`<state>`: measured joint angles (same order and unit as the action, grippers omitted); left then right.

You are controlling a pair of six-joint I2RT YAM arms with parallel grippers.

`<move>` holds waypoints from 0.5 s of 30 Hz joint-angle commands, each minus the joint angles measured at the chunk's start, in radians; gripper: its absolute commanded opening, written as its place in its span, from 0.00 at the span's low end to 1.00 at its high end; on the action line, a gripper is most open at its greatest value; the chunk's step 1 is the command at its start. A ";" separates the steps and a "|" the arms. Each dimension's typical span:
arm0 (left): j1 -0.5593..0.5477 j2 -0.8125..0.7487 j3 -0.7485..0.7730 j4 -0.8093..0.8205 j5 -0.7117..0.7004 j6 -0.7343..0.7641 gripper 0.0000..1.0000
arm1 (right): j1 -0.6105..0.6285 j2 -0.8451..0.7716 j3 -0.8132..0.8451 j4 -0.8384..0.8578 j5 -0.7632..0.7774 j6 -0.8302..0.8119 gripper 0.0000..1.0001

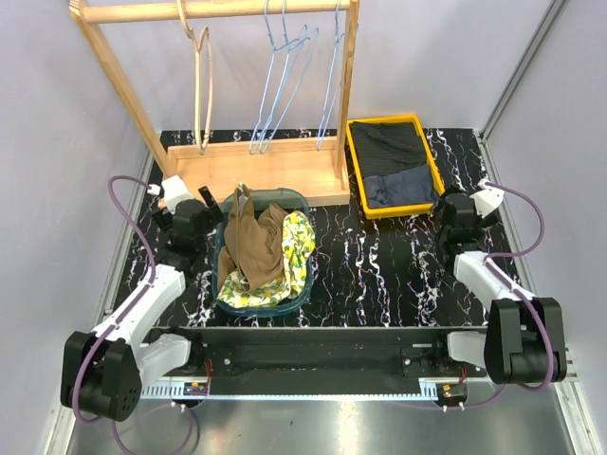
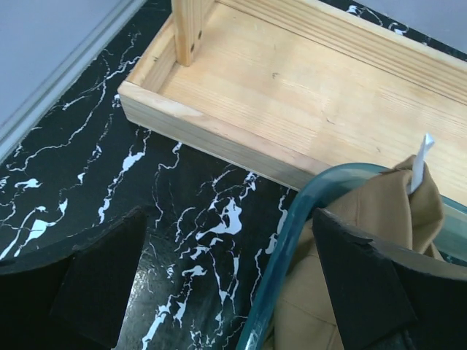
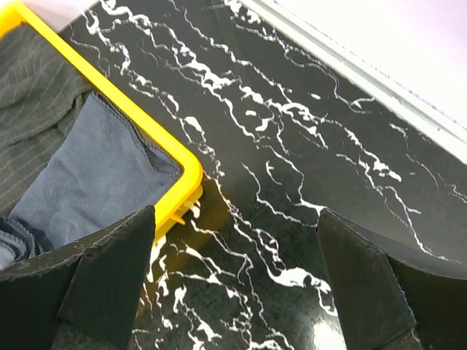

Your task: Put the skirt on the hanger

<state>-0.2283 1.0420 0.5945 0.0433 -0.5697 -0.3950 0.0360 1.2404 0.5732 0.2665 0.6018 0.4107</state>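
Note:
A brown skirt [image 1: 250, 239] lies on a yellow floral garment [image 1: 296, 248] in a teal basket [image 1: 305, 207] at centre left. Several hangers hang on the wooden rack at the back: a wooden one [image 1: 201, 66] and blue wire ones [image 1: 285, 57]. My left gripper [image 1: 205, 205] is open and empty just left of the basket; in the left wrist view [image 2: 230, 281] its jaws straddle the basket rim [image 2: 292, 233], with the brown skirt [image 2: 379, 219] under the right finger. My right gripper [image 1: 448, 207] is open and empty beside the yellow tray; it also shows in the right wrist view [image 3: 237, 281].
The wooden rack base [image 1: 256, 166] stands behind the basket, close to the left gripper [image 2: 306, 80]. A yellow tray [image 1: 353, 161] holds dark and blue folded clothes [image 1: 396, 166] at the back right; its corner [image 3: 186, 182] lies near the right gripper's left finger. Grey walls surround the marble table.

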 commanded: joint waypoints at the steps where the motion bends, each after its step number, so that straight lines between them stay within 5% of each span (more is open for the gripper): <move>1: -0.022 -0.051 0.048 0.004 0.053 -0.001 0.99 | -0.002 -0.100 0.022 -0.040 -0.033 0.060 1.00; 5: -0.026 -0.050 0.100 -0.025 0.155 0.047 0.99 | -0.002 -0.272 -0.192 0.319 -0.207 0.011 1.00; 11: -0.046 -0.053 0.156 -0.140 0.356 -0.008 0.99 | -0.002 -0.136 0.051 -0.084 -0.145 0.007 1.00; 15: -0.189 -0.097 0.150 -0.212 0.358 -0.048 0.99 | -0.002 -0.099 0.116 -0.199 -0.145 0.048 1.00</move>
<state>-0.3008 0.9939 0.7124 -0.0875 -0.3107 -0.3969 0.0357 1.1233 0.6109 0.2245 0.4576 0.4309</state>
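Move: Below and to the right of the open left hand lies the brown skirt in the teal bin, its middle about 12 cm right, 6 cm back and 10 cm lower. The patterned cloth beside it is roughly 21 cm right and 9 cm back; the rack's wooden base is some 14 cm right and 10 cm ahead. From the right hand the skirt lies about 50 cm left and 5 cm back, while the yellow tray is some 14 cm left and 10 cm ahead. Swinging right about 7 cm while rising some 4 cm, the left hand comes in over the skirt's left side, turning clockwise nearly 20 degrees, fingers still wide open and touching nothing. The right hand, also open, lifts about 4.5 cm and shifts 2.5 cm left beside the tray, first drawing back 2 cm with its fingers tipping up, then easing forward again as they dip. ##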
